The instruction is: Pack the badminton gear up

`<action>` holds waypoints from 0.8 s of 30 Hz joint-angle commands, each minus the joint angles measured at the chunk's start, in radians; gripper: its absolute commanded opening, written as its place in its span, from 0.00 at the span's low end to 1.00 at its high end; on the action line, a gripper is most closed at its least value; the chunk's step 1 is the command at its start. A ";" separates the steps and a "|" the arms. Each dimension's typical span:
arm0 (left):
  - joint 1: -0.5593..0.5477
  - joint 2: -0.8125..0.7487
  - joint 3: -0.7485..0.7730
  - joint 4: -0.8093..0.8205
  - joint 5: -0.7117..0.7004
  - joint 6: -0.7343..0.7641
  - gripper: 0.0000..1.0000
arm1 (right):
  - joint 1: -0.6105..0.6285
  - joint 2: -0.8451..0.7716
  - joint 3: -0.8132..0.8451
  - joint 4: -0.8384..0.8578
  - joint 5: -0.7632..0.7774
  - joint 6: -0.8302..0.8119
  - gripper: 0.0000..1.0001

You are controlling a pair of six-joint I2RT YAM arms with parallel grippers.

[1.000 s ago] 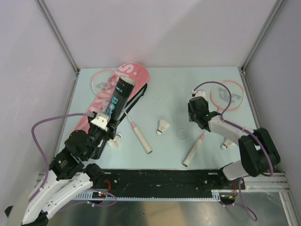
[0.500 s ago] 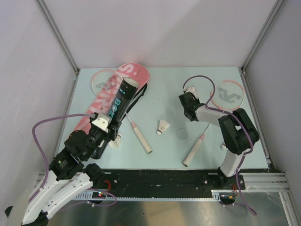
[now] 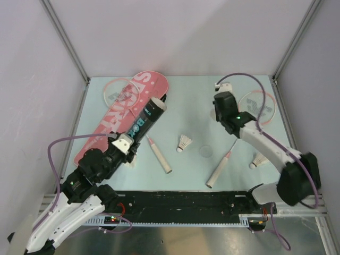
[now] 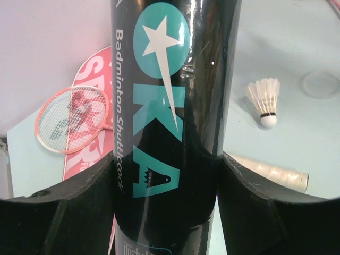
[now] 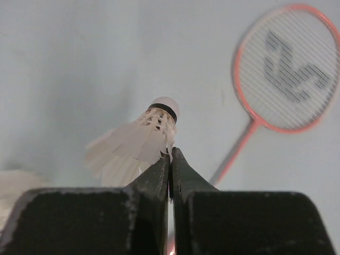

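Observation:
A black printed tube (image 4: 175, 79) is clamped between the jaws of my left gripper (image 4: 167, 164) and held tilted over the pink racket case (image 3: 114, 117), its open end (image 3: 157, 103) pointing to the far right. My right gripper (image 5: 171, 154) is shut, its tips pinching the feather edge of a white shuttlecock (image 5: 141, 141) near the right racket's head (image 5: 287, 69). One pink racket (image 3: 119, 90) lies across the case, handle (image 3: 160, 158) toward me. The other racket's handle (image 3: 218, 175) lies mid-right. Three more shuttlecocks (image 3: 184, 142) (image 3: 258, 160) rest on the table.
A small clear round lid (image 3: 206, 151) lies on the pale blue table between the middle shuttlecock and the right racket's shaft. Grey walls with metal corner posts (image 3: 64, 37) close in the table on three sides. A black rail (image 3: 180, 204) runs along the near edge.
My right gripper closed from open to shut at the shuttlecock while its arm swung about near the right racket's head. My left gripper carried the tube a little right and nearer.

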 commanded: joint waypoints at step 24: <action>0.004 -0.052 -0.040 0.057 0.452 0.360 0.00 | -0.115 -0.503 0.090 0.098 -1.559 0.562 0.00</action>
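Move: The left hand, holding the tube, is bound for the shuttlecock pinched in the right hand, about 38 cm right, 18 ahead and 10 lower. From the right hand the tube's open mouth lies about 28 cm left, 8 back and 20 higher; the loose shuttlecock about 17 left, 8 back and 10 below, and the clear lid 6 left, 13 back and 11 below. From the left hand the left racket's grip is about 11 cm right, 2 ahead and 19 below. The right hand, still pinching the shuttlecock by its feathers, climbs some 23 cm, steeply at first, while sweeping about 18 cm back and 12 left towards the tube's mouth, its wrist rolling left side up and turning counter-clockwise until the fingers point left, cork leading. The left hand keeps its grip on the tube and eases about 4 cm right and 4 back, turning some 25 degrees clockwise with a slight left-side-up roll, so the open mouth swings round towards the right hand. ##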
